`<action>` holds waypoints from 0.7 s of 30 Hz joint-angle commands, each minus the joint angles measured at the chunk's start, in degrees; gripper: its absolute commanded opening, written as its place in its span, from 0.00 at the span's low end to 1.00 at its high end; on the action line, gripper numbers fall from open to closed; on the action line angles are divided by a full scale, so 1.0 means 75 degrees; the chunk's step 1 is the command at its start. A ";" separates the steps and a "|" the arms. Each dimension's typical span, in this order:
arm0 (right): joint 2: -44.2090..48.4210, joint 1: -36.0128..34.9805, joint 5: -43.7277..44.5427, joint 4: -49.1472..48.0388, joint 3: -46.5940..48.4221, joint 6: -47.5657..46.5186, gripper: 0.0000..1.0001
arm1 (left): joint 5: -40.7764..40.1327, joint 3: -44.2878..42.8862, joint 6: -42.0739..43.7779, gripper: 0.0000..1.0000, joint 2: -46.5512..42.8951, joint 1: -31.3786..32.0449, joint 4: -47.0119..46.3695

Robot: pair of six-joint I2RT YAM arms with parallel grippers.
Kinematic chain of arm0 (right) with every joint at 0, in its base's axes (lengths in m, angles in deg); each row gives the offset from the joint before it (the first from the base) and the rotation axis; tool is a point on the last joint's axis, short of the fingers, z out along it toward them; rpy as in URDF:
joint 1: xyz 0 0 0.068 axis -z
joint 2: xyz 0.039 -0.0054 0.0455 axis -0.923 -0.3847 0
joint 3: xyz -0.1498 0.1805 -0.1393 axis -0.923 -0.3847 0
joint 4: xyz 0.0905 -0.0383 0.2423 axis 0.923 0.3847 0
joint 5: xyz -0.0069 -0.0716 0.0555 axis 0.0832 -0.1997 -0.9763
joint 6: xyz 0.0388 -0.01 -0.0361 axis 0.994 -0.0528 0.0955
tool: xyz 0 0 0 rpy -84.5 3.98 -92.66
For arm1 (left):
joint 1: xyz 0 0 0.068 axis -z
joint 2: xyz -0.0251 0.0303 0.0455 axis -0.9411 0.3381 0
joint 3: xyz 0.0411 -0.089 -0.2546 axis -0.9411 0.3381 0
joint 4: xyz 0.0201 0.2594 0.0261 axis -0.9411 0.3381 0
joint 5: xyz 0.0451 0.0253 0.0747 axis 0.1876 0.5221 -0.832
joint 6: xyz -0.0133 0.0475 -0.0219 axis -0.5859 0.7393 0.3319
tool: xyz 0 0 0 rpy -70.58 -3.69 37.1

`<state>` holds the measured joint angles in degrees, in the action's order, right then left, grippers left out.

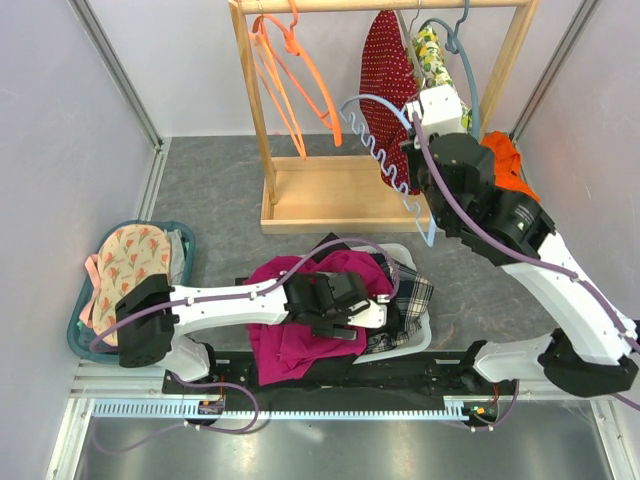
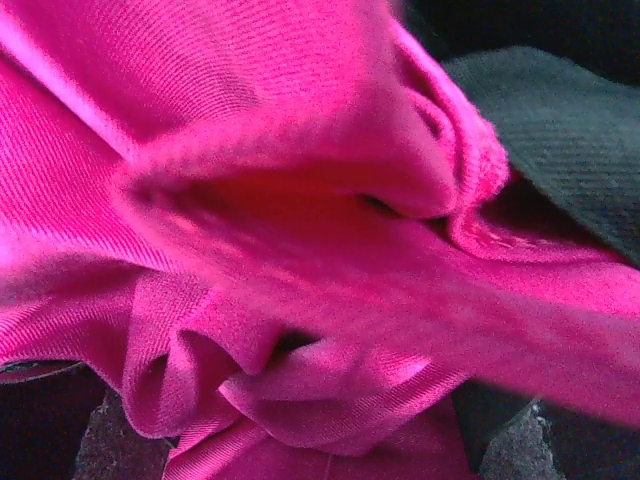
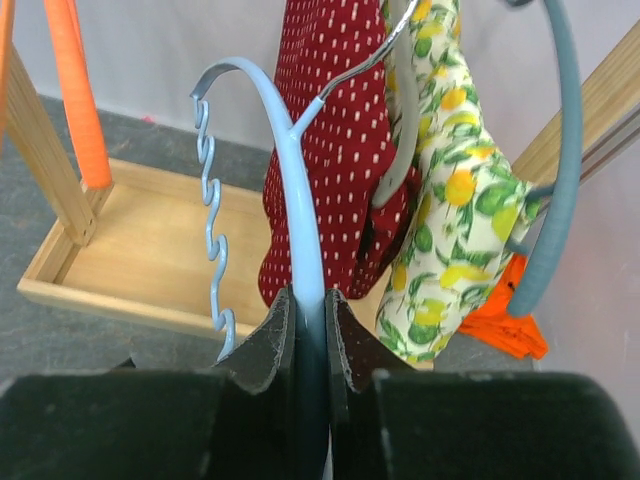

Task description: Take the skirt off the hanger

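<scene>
The pink skirt (image 1: 290,335) lies crumpled on a pile of clothes at the front middle of the table, off the hanger. My left gripper (image 1: 372,305) sits low over it. The left wrist view is filled with the skirt's loose folds (image 2: 300,250), and nothing pinches them; the jaws stand wide, outside the folds. The bare light blue hanger (image 1: 385,160) hangs in the air beside the rack. My right gripper (image 3: 309,300) is shut on its arm (image 3: 300,200), the black pads pressed to both sides.
A wooden rack (image 1: 265,120) at the back carries orange hangers (image 1: 300,80), a red dotted garment (image 1: 385,70), a lemon-print garment (image 1: 432,55) and a teal hanger (image 1: 468,70). A plaid garment (image 1: 410,295) lies under the skirt on a white tray (image 1: 420,335). A blue basket (image 1: 80,330) stands left.
</scene>
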<state>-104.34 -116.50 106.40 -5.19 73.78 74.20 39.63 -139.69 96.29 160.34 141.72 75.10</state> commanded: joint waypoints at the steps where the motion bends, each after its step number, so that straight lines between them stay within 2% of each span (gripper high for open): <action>1: -0.0400 0.0022 0.0611 -0.0802 0.1221 -0.0593 0.00 | -0.0013 -0.0772 0.0165 0.99 0.0177 -0.0179 0.0632; 5: -0.0939 0.0022 0.0717 -0.1306 0.1724 -0.1225 0.00 | 0.0551 -0.1406 -0.0281 0.99 -0.0222 -0.0227 0.0632; 10: -0.1760 0.0023 0.0963 -0.2277 0.2065 -0.2397 0.00 | 0.0400 -0.1746 -0.1018 0.99 -0.0211 -0.0238 0.0877; 14: -0.2275 0.0046 0.0928 -0.2982 0.2393 -0.3217 0.00 | -0.0221 -0.2693 -0.1687 0.99 -0.0374 -0.0226 0.1158; 16: -0.2498 0.0081 0.0905 -0.3472 0.2452 -0.3591 0.00 | -0.0094 -0.2894 -0.1735 0.99 -0.0573 -0.0226 0.1183; 21: -0.2838 0.0502 0.0204 -0.4037 0.2651 -0.3711 0.00 | 0.0071 -0.3902 -0.1805 0.99 -0.0820 -0.0226 0.1335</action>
<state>-125.63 -115.25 110.55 -26.02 88.99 50.21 40.20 -161.94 86.17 157.55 140.06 85.22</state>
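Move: The light-blue hanger is in my right hand; the free stretch of wooden rod it goes to lies about 20 cm ahead, 9 cm left and 13 cm higher. The red dotted skirt hangs some 17 cm straight ahead, the lemon-print skirt 18 cm ahead and 7 cm right, the orange hangers 18 cm ahead and 18 cm left. From my open left hand the dotted skirt is about 30 cm ahead, 7 cm right and 29 cm higher; the magenta skirt lies just under it, centred 4 cm left. Still pinching the bare light-blue hanger, my right hand first lifts it about 5 cm while easing forward, then drives forward and left towards the rod beside the orange hangers, tipping its fingers up some 10 degrees and rolling its left side down. Meanwhile my left hand, fingers already wide, rises about 13 cm off the magenta skirt, drifting right. ##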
